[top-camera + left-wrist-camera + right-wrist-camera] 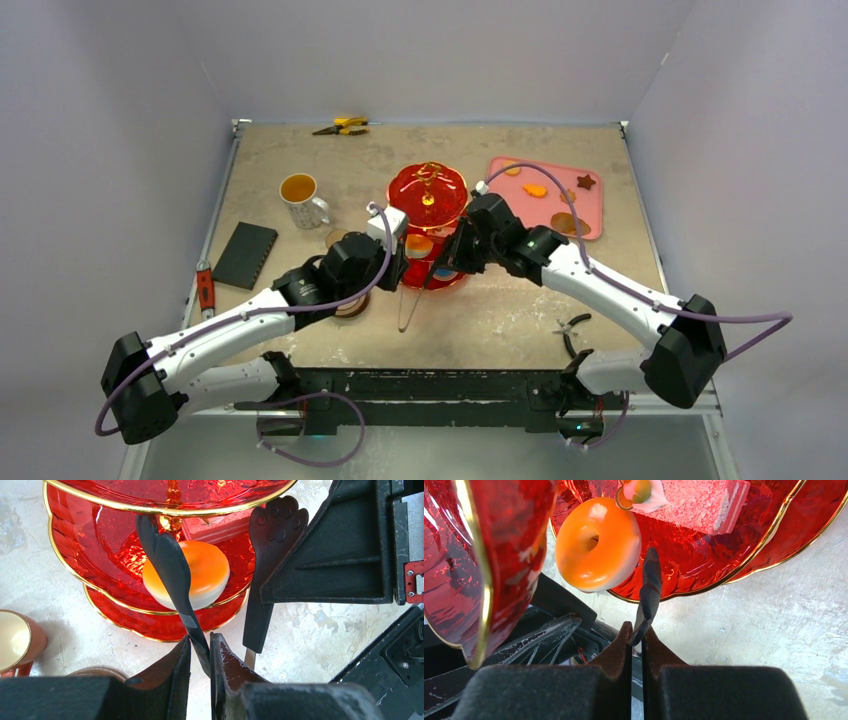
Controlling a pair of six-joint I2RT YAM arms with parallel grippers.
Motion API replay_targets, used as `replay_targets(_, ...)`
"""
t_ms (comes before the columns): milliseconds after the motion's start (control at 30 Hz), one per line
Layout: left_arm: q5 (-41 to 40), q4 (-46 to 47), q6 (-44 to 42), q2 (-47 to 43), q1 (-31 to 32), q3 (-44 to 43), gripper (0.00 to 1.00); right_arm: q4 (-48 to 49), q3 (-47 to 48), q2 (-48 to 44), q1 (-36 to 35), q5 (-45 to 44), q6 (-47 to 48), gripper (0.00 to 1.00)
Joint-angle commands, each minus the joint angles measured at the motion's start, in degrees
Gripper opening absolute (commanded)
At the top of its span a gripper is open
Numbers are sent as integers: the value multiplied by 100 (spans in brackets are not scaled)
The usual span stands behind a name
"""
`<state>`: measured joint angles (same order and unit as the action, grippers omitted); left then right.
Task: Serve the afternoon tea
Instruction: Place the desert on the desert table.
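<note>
The red three-tier stand (pixel 428 196) stands mid-table, its gold-edged tiers (pixel 100 540) filling both wrist views. An orange-iced donut (pixel 596 542) and a pink cake slice (pixel 704 500) lie on a lower tier. My left gripper (pixel 200 642) is shut on one arm of the black tongs (pixel 167 562), which crosses the donut (pixel 205 575). My right gripper (pixel 636 630) is shut on the other arm (pixel 650 587), whose paw-shaped tip (pixel 274 525) is beside the tier. The white mug of tea (pixel 301 197) stands back left. A brown cup (pixel 17 640) sits left of the stand.
A pink tray (pixel 595 205) with several pastries lies at the back right. Yellow pliers (pixel 343 126) lie at the far edge, a black notebook (pixel 245 255) and a red-handled tool (pixel 205 288) at the left, small pliers (pixel 572 328) front right.
</note>
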<state>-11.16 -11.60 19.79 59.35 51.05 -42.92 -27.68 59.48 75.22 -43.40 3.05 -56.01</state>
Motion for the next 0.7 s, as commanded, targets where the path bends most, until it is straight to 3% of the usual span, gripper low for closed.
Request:
replay_targets(0, -333, -500, -99, 0, -139, -106, 0, -187, -26, -319, 169, -200, 340, 0)
replay_targets(200, 190, -533, -44, -141, -168, -29, 3, -421, -105, -688, 174, -88, 419, 0)
replay_targets(267, 554, -541, -81, -225, -201, 6, 15, -502, -231, -776, 176, 185, 503, 0)
replay_targets(367, 924, -659, -243, -357, -216, -3, 47, -672, -459, -946, 179, 437, 623, 0)
replay_targets(433, 1075, -720, -284, -430, -218, 6, 61, -693, -631, -1009, 175, 605, 738, 0)
replay_targets(567, 1507, -755, -379, -565, -218, 45, 74, -867, -706, -879, 179, 886, 1233, 0)
replay_targets(667, 1946, -852, -626, -656, -218, 48, 78, -1097, -462, -730, 175, 823, 1603, 0)
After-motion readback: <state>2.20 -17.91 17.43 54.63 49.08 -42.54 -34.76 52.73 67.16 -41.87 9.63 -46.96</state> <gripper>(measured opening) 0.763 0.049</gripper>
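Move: The orange donut already rests free on the stand's middle plate, about 6 cm ahead of the left hand, 3 cm to its right and 6 cm lower. From the right hand it is about 3 cm ahead, 5 cm left and again 6 cm lower. The pink cake slice lies 5 cm right of the donut and 2 cm beyond it; the blue donut, on the plate below, 4 cm right and 6 cm nearer. The spread tongs come back off the donut: the left fingers, after a slight rise, open wide and let go of their leg of the tongs while that hand draws back about 4 cm. The right hand keeps its pinch on the other leg, lifts 1 cm, then pulls back about 5 cm, rightward and lastly down, away from the donut. ##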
